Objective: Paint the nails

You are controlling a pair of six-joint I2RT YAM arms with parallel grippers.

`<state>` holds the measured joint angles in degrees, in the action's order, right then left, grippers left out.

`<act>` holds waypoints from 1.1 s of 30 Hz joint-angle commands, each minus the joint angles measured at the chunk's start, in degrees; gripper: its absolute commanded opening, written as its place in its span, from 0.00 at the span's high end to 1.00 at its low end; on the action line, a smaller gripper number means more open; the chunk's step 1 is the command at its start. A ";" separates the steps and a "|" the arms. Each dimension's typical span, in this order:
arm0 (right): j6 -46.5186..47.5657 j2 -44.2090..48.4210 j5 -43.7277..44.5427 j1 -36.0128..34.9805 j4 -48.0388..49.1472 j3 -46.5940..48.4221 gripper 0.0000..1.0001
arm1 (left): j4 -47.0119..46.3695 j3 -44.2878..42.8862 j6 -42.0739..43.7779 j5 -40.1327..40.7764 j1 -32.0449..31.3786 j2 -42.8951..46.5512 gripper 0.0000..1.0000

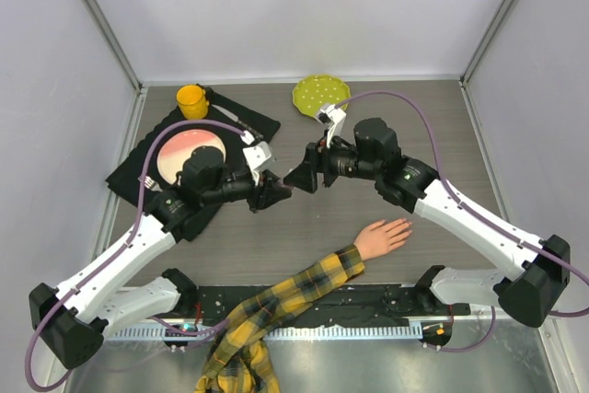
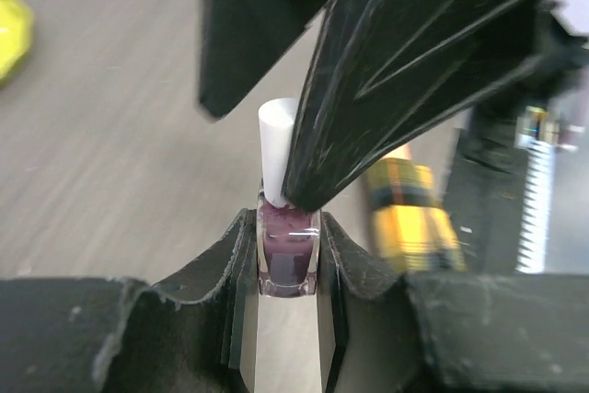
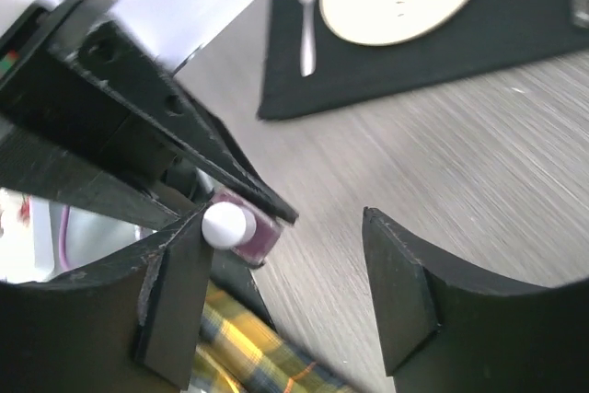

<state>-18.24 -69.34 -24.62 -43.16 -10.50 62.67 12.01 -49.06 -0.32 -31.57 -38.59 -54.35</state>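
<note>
My left gripper [image 2: 287, 269] is shut on a small purple polish bottle [image 2: 287, 248] with a white cap [image 2: 276, 140], held above the table's middle. My right gripper [image 3: 283, 218] stands open around that cap [image 3: 224, 225], with one finger beside it and the other well apart. In the top view the two grippers meet tip to tip, left [image 1: 274, 193] and right [image 1: 300, 178]. The mannequin hand [image 1: 382, 236] lies palm down near the front, in its yellow-and-black plaid sleeve [image 1: 304, 289]. Its nails are too small to make out.
At the back left, a black mat [image 1: 138, 158] carries a pink plate [image 1: 189, 156] and a fork [image 3: 308, 16]. A yellow cup [image 1: 190, 99] stands on the back corner of the mat. A yellow-green dotted plate [image 1: 320, 93] lies at the back centre.
</note>
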 commanded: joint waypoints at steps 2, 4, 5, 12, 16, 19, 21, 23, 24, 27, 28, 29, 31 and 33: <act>-6.98 2.20 15.29 -1.93 -3.73 6.40 0.29 | -4.62 0.01 3.92 11.69 -0.26 2.40 1.00; -6.99 1.49 19.60 -3.16 -5.83 8.77 0.29 | -5.50 0.54 3.92 13.81 -0.26 3.02 1.00; -6.81 0.79 21.18 -4.90 -6.37 9.56 0.29 | -5.77 0.98 3.92 14.78 -0.35 3.02 1.00; -5.67 -5.18 32.70 -11.06 -10.50 16.85 0.46 | -7.44 1.68 2.25 18.48 -0.26 2.58 1.00; -4.96 -7.99 34.46 -12.57 -10.50 18.89 0.48 | -7.70 1.60 1.90 17.95 -0.26 2.49 1.00; -4.96 -8.35 35.17 -12.65 -10.59 19.15 0.49 | -8.05 1.95 1.81 17.86 -0.35 3.11 1.00; -4.79 -8.62 34.91 -12.65 -10.59 19.15 0.49 | -8.32 2.30 1.72 17.78 -0.35 3.46 1.00; -4.87 -8.97 34.21 -12.65 -10.42 19.06 0.49 | -8.41 2.47 1.72 17.16 -0.35 3.55 1.00; -5.05 -9.06 33.24 -12.65 -10.33 18.98 0.50 | -8.49 2.48 1.72 16.72 -0.35 3.46 1.00; -5.23 -9.06 30.79 -12.65 -9.89 18.71 0.62 | -8.49 2.30 1.72 15.23 -0.26 3.46 1.00; -5.05 -8.97 30.17 -12.65 -9.63 18.62 0.68 | -8.58 2.30 1.64 15.05 -0.35 3.72 1.00; -5.14 -8.80 29.72 -12.65 -9.45 18.36 0.70 | -8.76 2.47 1.55 14.70 -0.26 3.81 1.00; -5.14 -8.01 28.49 -12.57 -8.75 17.57 0.72 | -9.54 2.83 1.20 13.12 -0.26 4.42 1.00; -4.79 -7.30 27.97 -12.57 -8.48 16.61 0.78 | -10.07 3.09 0.67 11.54 -0.26 4.86 1.00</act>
<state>-23.83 -78.48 5.78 -55.55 -21.98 79.18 7.35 -46.30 1.52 -15.75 -38.61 -51.68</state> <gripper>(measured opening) 0.278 0.280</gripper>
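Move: The polish bottle is already pinched in the left fingertips, its white cap roughly 2 cm above the hand point and 1 cm to its right. From the open right hand that cap sits about 2 cm back, 1 cm left and 2 cm higher. The mannequin hand lies some 26 cm to the right hand's right and 6 cm back, the pink plate about 30 cm left and 20 cm ahead of it, both roughly 18 cm below. Forward and a little left, about 5 cm, the left hand carries the bottle while turning counter-clockwise some 15 degrees, its hold unchanged. The right hand turns clockwise about 20 degrees, rises 5 cm, then shifts left and sinks about 3 cm over the cap; its wide-open fingers close to either side of the cap. ##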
